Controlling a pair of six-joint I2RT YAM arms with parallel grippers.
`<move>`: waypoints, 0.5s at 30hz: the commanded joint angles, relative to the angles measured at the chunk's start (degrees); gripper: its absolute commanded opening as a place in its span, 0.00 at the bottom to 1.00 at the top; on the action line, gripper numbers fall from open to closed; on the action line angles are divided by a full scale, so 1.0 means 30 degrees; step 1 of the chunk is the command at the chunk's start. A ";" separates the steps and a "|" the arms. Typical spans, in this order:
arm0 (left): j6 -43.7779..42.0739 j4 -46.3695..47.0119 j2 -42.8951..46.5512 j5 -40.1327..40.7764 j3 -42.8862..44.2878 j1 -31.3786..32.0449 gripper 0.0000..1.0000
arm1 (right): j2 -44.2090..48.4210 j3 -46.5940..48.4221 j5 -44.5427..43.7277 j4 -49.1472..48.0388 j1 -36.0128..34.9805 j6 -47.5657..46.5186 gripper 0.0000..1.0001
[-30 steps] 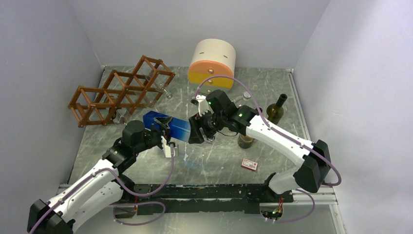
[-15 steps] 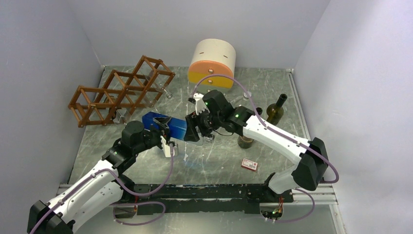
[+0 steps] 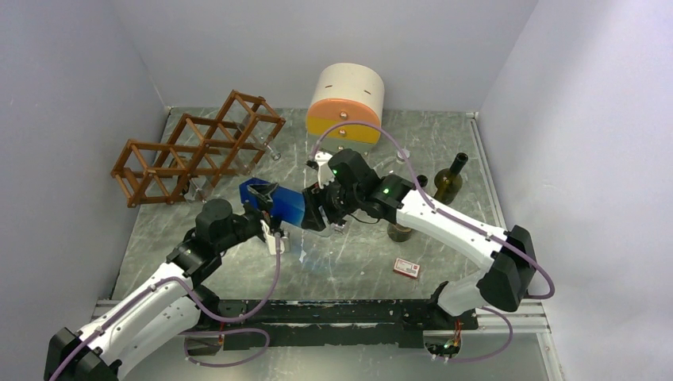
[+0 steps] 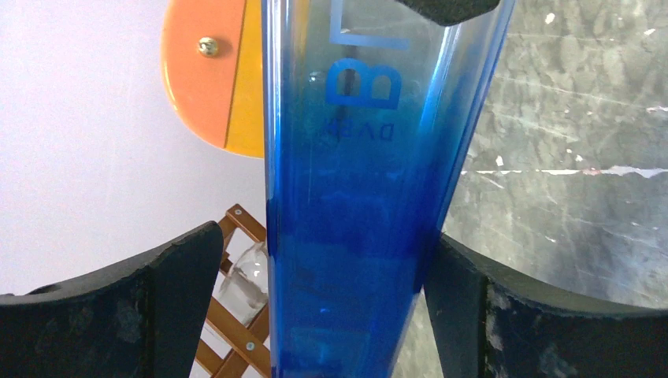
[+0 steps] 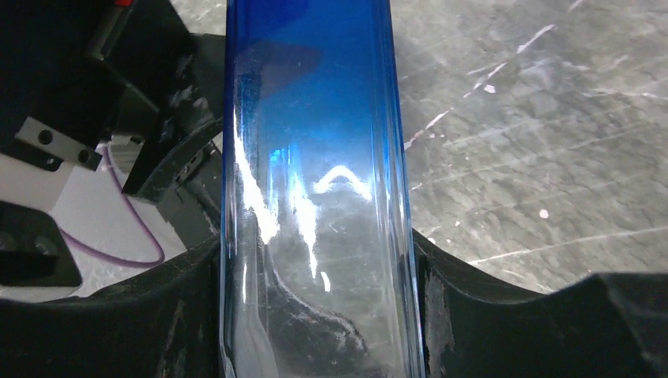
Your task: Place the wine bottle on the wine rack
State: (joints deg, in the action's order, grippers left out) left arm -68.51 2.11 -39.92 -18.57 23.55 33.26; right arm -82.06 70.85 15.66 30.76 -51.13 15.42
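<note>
The wine bottle (image 3: 279,203) is blue glass and lies level above the table between my two arms. My right gripper (image 3: 319,209) is shut on one end of it; in the right wrist view both fingers press against the sides of the bottle (image 5: 315,197) around the right gripper (image 5: 315,315). My left gripper (image 3: 270,214) straddles the other end with its jaws open. In the left wrist view a gap shows between the left finger (image 4: 177,303) and the bottle (image 4: 354,197). The wine rack (image 3: 198,147), a reddish-brown lattice, stands at the back left, beyond the bottle.
A round cream-and-orange cabinet (image 3: 347,103) stands at the back centre. A dark green bottle (image 3: 449,181) stands at the right, and another bottle (image 3: 401,228) is partly hidden under my right arm. A small red-and-white box (image 3: 407,268) lies near the front.
My left gripper has opened off the bottle. The right gripper keeps its hold, and the bottle has shifted slightly to the right.
</note>
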 commanded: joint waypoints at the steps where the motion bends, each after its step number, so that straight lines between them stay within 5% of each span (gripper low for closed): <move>1: 0.0337 0.3431 0.0538 -0.0565 0.0850 -0.0018 0.96 | 0.1313 0.0739 -0.4131 -0.0706 0.0228 -0.0072 0.00; 10: 0.3159 0.3911 0.0691 0.0037 0.1457 -0.0045 0.96 | 0.3054 0.0802 -0.7410 -0.1633 0.0228 -0.0741 0.00; 13: 1.0744 0.7803 0.0499 0.2844 0.1949 -0.0192 0.96 | 0.3418 0.0398 -0.7758 -0.1931 0.0225 -0.0937 0.00; 15: 1.4912 0.7414 -0.0165 0.6151 0.3547 -0.0454 0.96 | 0.3591 0.0081 -0.7778 -0.2152 0.0228 -0.1050 0.00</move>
State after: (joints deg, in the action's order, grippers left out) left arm -50.92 14.72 -38.70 -14.66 26.65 33.15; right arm -76.05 70.57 -5.41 35.09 -50.15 13.85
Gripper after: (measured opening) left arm 0.958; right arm 0.643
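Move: The right hand holds the blue bottle near its neck end; the wine rack's middle lies some 18 cm ahead, 34 cm left and 12 cm below it. A clear bottle's neck pokes from the rack about 17 cm ahead and 12 cm left; the drawer box is roughly 30 cm ahead, 9 cm right. The left hand's open fingers straddle the blue bottle; the rack's middle is some 14 cm ahead, 20 cm left of it. Still gripping, the right hand draws the blue bottle 7 cm right-forward as the open left rises 8 cm. ##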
